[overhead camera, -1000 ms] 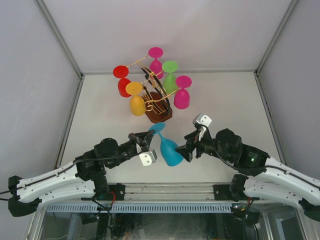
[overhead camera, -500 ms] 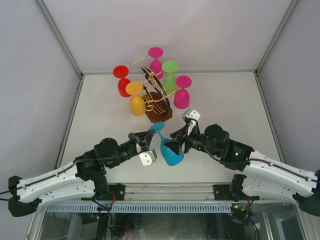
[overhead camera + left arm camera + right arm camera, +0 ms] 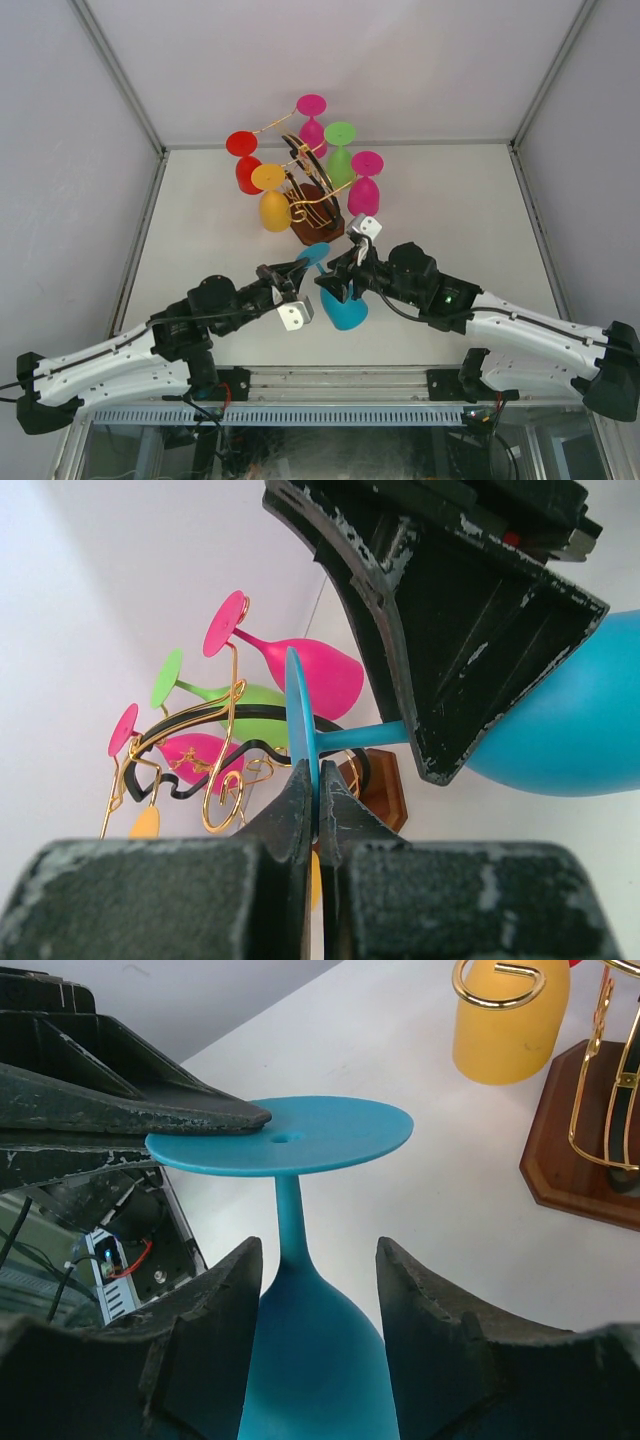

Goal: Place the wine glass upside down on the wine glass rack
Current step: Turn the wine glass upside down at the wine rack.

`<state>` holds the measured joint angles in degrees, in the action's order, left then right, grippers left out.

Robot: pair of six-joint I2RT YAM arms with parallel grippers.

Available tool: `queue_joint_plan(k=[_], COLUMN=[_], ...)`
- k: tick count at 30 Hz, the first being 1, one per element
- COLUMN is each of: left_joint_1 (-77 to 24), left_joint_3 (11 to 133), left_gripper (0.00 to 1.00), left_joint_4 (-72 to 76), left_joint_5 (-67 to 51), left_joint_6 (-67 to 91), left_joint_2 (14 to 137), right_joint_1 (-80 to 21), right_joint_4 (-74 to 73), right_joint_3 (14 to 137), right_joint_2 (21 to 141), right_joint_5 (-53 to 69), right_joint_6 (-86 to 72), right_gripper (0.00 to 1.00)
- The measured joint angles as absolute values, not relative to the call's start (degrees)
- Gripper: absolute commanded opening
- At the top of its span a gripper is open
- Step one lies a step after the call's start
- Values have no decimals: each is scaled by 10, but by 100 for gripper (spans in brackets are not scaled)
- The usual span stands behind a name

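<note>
The blue wine glass (image 3: 345, 308) lies tilted between both arms just in front of the wine glass rack (image 3: 312, 203). My left gripper (image 3: 318, 798) is shut on the rim of the glass's flat foot (image 3: 299, 715). In the right wrist view the bowl (image 3: 305, 1360) fills the space between my right gripper's (image 3: 318, 1260) jaws, stem pointing away, and the gripper is still closing on it. The left fingers (image 3: 130, 1110) pinch the foot (image 3: 300, 1135) there too. The gold wire rack (image 3: 225, 765) stands on its brown wooden base (image 3: 580, 1150).
Several coloured glasses hang upside down on the rack: red (image 3: 245, 165), yellow (image 3: 273, 200), green (image 3: 340, 150) and two magenta (image 3: 364, 190). White enclosure walls ring the table (image 3: 450, 200). The frame rail (image 3: 330, 385) runs along the near edge.
My right arm has swung left and forward to the blue glass, and its jaws have narrowed around the bowl. The left arm holds the foot as before.
</note>
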<state>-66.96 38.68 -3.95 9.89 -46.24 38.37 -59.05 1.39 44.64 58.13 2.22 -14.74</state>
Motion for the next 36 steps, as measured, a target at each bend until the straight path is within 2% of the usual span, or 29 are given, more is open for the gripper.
queue_joint_plan(k=[13, 16, 20, 26, 28, 32, 36], left_joint_1=[-665, -664, -663, -663, -663, -662, -662], left_joint_3=[382, 382, 382, 382, 382, 382, 382], left_gripper=[0, 0, 0, 0, 5, 25, 32], left_joint_4=[-39, -39, -40, -40, -40, -39, -37], left_joint_5=[99, 99, 98, 99, 99, 99, 98], left_joint_6=[-462, -462, -462, -462, -462, -460, -457], left_joint_2=[383, 383, 383, 383, 383, 383, 383], right_joint_1=[-593, -593, -591, -578, -577, -576, -571], right_joint_4=[37, 41, 47, 53, 53, 50, 39], right_joint_3=[446, 446, 446, 446, 446, 446, 446], right_joint_2=[594, 595, 597, 598, 598, 598, 598], right_joint_5=[23, 25, 34, 55, 58, 58, 50], right_joint_6=[-128, -126, -126, -130, -130, -130, -130], right_gripper=[27, 18, 1, 0, 0, 0, 0])
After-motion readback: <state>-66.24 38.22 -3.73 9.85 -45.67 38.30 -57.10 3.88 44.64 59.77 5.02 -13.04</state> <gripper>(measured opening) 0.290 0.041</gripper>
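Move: The blue wine glass hangs upside down, its foot already pinched at the rim by the left fingers; its stem is about 1 cm to the left of the right hand point, level with it and between the half-open fingers. From the left hand the stem lies some 2 cm ahead, 3 cm right and 3 cm below. Counted from the right hand, the rack's middle stands roughly 30 cm ahead, 2 cm left and 10 cm lower; the yellow glass some 23 cm ahead, 13 cm left and 5 cm lower. Creeping only about 1 cm leftward and slightly up, the right hand shuts its half-open fingers and pinches the blue glass's stem just under the foot, then eases slightly forward and down. The left hand stays nearly in place, keeps its pinch on the foot until the right has hold, and then opens about a quarter to let go of the rim. ##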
